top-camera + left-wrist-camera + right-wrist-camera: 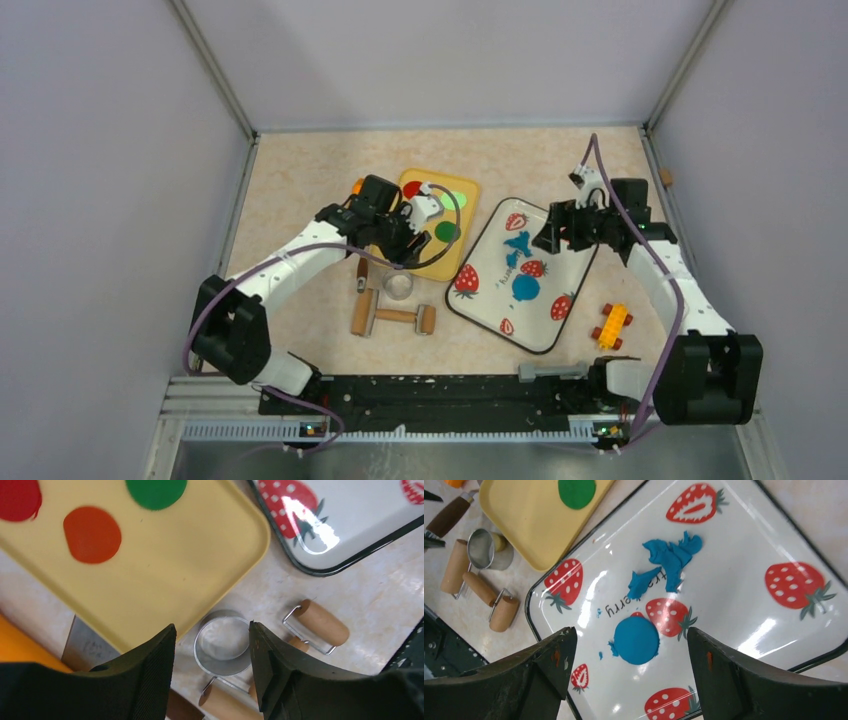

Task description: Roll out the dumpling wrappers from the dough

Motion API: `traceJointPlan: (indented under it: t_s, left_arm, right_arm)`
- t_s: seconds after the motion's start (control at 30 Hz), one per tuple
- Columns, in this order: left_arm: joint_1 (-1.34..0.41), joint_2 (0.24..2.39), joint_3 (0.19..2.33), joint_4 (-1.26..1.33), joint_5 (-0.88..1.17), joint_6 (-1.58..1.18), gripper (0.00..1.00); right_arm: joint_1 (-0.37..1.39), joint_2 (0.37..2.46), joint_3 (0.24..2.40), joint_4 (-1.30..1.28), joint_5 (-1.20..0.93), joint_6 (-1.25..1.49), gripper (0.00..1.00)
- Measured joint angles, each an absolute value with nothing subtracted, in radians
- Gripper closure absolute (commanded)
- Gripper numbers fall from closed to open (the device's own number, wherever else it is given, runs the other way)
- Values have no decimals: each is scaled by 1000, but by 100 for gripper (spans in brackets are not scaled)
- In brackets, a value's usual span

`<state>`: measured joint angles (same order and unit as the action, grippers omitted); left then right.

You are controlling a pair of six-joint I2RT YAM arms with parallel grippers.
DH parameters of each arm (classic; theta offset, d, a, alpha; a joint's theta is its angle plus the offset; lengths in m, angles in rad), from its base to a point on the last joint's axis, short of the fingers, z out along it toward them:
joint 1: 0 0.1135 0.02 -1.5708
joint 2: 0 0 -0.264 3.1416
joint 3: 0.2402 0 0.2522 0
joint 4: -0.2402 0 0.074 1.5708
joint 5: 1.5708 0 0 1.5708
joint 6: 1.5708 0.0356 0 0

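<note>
A round, clean-edged blue dumpling wrapper (pixel 636 640) lies flat on the strawberry-print tray (pixel 744 540), with a small ragged bit at its left edge. Ragged blue dough scraps (pixel 670 559) lie farther up the same tray. My right gripper (pixel 630 631) hangs open above the wrapper, nothing between its fingers. In the top view the wrapper (pixel 526 288) and scraps (pixel 516 245) sit mid-tray, my right gripper (pixel 551 236) over the tray's far edge. My left gripper (pixel 212 630) is open and empty above a round metal cutter (pixel 222 642), beside the yellow tray (pixel 200 555).
The yellow tray holds red (pixel 17 499), orange (pixel 92 534) and green (pixel 156 492) discs. A wooden roller (pixel 393 317) with a wire frame lies near the cutter (pixel 398 287), and a brown-handled tool (pixel 361 272) is at their left. A yellow and red toy (pixel 611 325) sits right of the strawberry tray.
</note>
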<state>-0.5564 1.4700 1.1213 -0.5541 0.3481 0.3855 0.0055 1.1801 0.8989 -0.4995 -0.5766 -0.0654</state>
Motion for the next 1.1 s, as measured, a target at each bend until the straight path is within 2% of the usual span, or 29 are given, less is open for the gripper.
traceJointPlan:
  t_s: [0.23, 0.4, 0.6, 0.93, 1.1]
  left_arm:
    - [-469, 1478, 1118, -641, 291, 422, 41]
    - [-448, 1514, 1113, -648, 290, 421, 41]
    - [-445, 1582, 1109, -659, 298, 414, 41]
    - [-444, 1636, 1108, -643, 296, 393, 46]
    - [-444, 1648, 1108, -634, 293, 391, 45]
  right_arm:
    - [3, 1211, 838, -529, -611, -79, 31]
    - [3, 1214, 857, -617, -612, -219, 40]
    - [3, 1227, 884, -688, -610, -347, 41]
    - [19, 1227, 883, -706, -606, -385, 42]
    - [19, 1227, 883, -707, -604, -390, 41]
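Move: The ring cutter lies about 12 cm below the left gripper, some 4 cm to its left and 1 cm back. The rolling pin sits about 7 cm behind the cutter, the spatula handle some 8 cm to the cutter's left and 2 cm farther out, and the yellow tray's middle about 14 cm beyond it and 7 cm to its right. From the right gripper the blue dough round is about 3 cm back, 5 cm left and 16 cm down; the dough scraps are 9 cm beyond the round and 2 cm to its left. Bring the left gripper left about 5 cm, then down some 7 cm towards the ring cutter, tipping the fingers steeper and keeping them about half open, without reaching the cutter yet. Meanwhile draw the right gripper back and down, about 4 cm each, over the white tray towards the dough round, turning it some 15 degrees counter-clockwise while its wide-open fingers narrow on nothing. ##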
